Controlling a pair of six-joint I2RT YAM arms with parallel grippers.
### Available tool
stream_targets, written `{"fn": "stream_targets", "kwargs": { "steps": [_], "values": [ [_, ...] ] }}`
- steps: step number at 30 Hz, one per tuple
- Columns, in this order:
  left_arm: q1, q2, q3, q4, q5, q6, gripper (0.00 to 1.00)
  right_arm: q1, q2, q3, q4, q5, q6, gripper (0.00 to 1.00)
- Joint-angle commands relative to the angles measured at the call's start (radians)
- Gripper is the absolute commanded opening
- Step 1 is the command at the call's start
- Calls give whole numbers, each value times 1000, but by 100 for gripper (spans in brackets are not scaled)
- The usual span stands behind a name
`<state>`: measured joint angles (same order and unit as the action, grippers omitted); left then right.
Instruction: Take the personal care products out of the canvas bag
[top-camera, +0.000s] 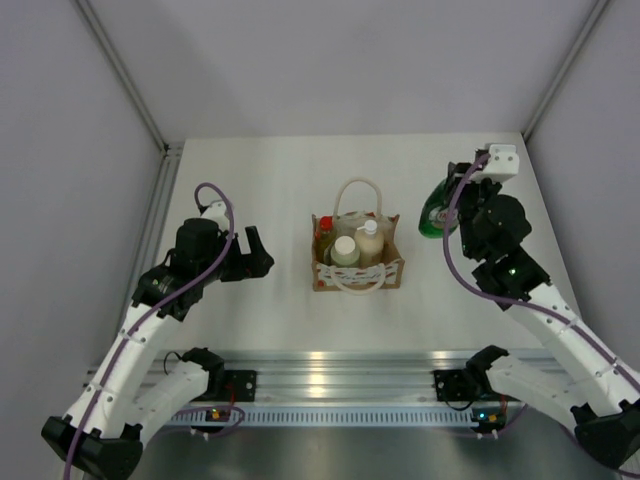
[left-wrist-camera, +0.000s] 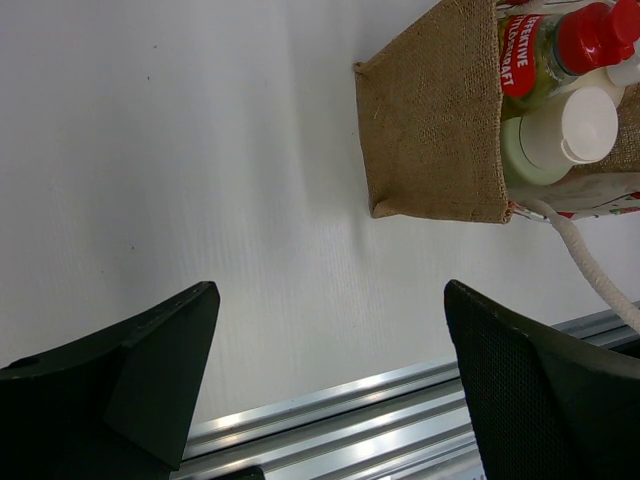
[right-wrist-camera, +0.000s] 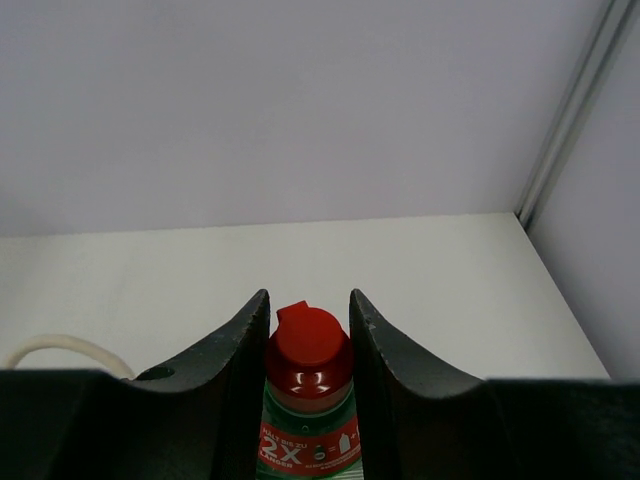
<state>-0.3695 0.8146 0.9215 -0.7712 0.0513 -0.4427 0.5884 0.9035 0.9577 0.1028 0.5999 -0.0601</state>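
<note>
The tan canvas bag (top-camera: 392, 270) stands upright mid-table with its rope handles (top-camera: 356, 185) looped over the top. Three bottles stand inside: a yellow one with a red cap (top-camera: 324, 227), a pale grey-green cylinder (top-camera: 344, 250) and a cream rounded one (top-camera: 370, 241). In the left wrist view the bag's side wall (left-wrist-camera: 430, 130) is at upper right, with the yellow bottle (left-wrist-camera: 560, 45) and the cylinder (left-wrist-camera: 550, 140) showing. My left gripper (top-camera: 256, 252) hangs open left of the bag, nothing between its fingers (left-wrist-camera: 160, 360). My right gripper (right-wrist-camera: 308, 296) is shut on the dark green, red-capped bottle (right-wrist-camera: 308, 355), held right of the bag (top-camera: 434, 216).
An aluminium rail (top-camera: 330, 365) runs along the near table edge, also low in the left wrist view (left-wrist-camera: 400, 400). Grey enclosure walls close in on three sides, with a corner post (right-wrist-camera: 565, 120) at the far right. A rope handle (right-wrist-camera: 60, 345) shows left of the right fingers.
</note>
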Motion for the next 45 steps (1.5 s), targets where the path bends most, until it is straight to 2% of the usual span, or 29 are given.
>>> {"fn": "stream_targets", "kwargs": {
  "steps": [1, 8, 17, 26, 28, 29, 30, 32, 33, 36, 39, 41, 45],
  "values": [
    [-3, 1, -7, 23, -4, 9, 98, -90, -32, -23, 110, -117, 112, 0],
    [-3, 14, -7, 23, -2, 10, 98, -160, -15, -174, 290, -138, 83, 0],
    [-3, 18, -7, 23, -2, 9, 98, -173, 100, -307, 484, -109, 71, 0],
    [-3, 17, -7, 23, 2, 12, 98, -173, 150, -387, 566, -100, 103, 0],
    [-3, 17, -7, 23, 2, 12, 98, -173, 150, -393, 563, -98, 108, 11],
    [-3, 15, -7, 23, 1, 10, 98, -173, 149, -396, 561, -98, 114, 19],
    [-3, 15, -7, 23, 2, 12, 98, -171, 144, -402, 561, -95, 120, 33],
    [-3, 14, -7, 23, 2, 10, 98, -173, 143, -404, 560, -83, 128, 44],
    [-3, 14, -7, 23, 2, 10, 98, -173, 141, -402, 554, -80, 135, 54],
    [-3, 12, -7, 23, 2, 10, 98, -173, 140, -389, 514, -83, 138, 69],
    [-3, 12, -7, 21, -2, 10, 98, -171, 127, -372, 471, -84, 143, 76],
    [-3, 12, -4, 23, -8, 10, 98, -171, 107, -364, 437, -101, 161, 77],
    [-3, 5, 22, 20, -37, -5, 98, -167, 2, -332, 301, -239, 229, 79]
  ]
}}
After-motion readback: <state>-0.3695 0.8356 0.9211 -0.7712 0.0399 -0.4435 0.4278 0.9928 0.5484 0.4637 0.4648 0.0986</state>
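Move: The right gripper holds the green red-capped bottle by its cap; its goal, a bare table spot, lies about 4 cm ahead, 2 cm right and 36 cm below. The canvas bag's middle is some 18 cm left, level fore-and-aft and about 29 cm below; in the bag, the white pump bottle stands about 16 cm left, 1 cm ahead and 27 cm below. From the idle left gripper that spot is roughly 12 cm ahead, 45 cm right and 18 cm below. Lower the right gripper about 18 cm, easing a little forward and tipping the fingers down some 15 degrees, to bring the held bottle onto bare table right of the canvas bag. Pause, then open the fingers wide to let go of the red cap, and draw up about 4 cm while levelling the wrist partway. ##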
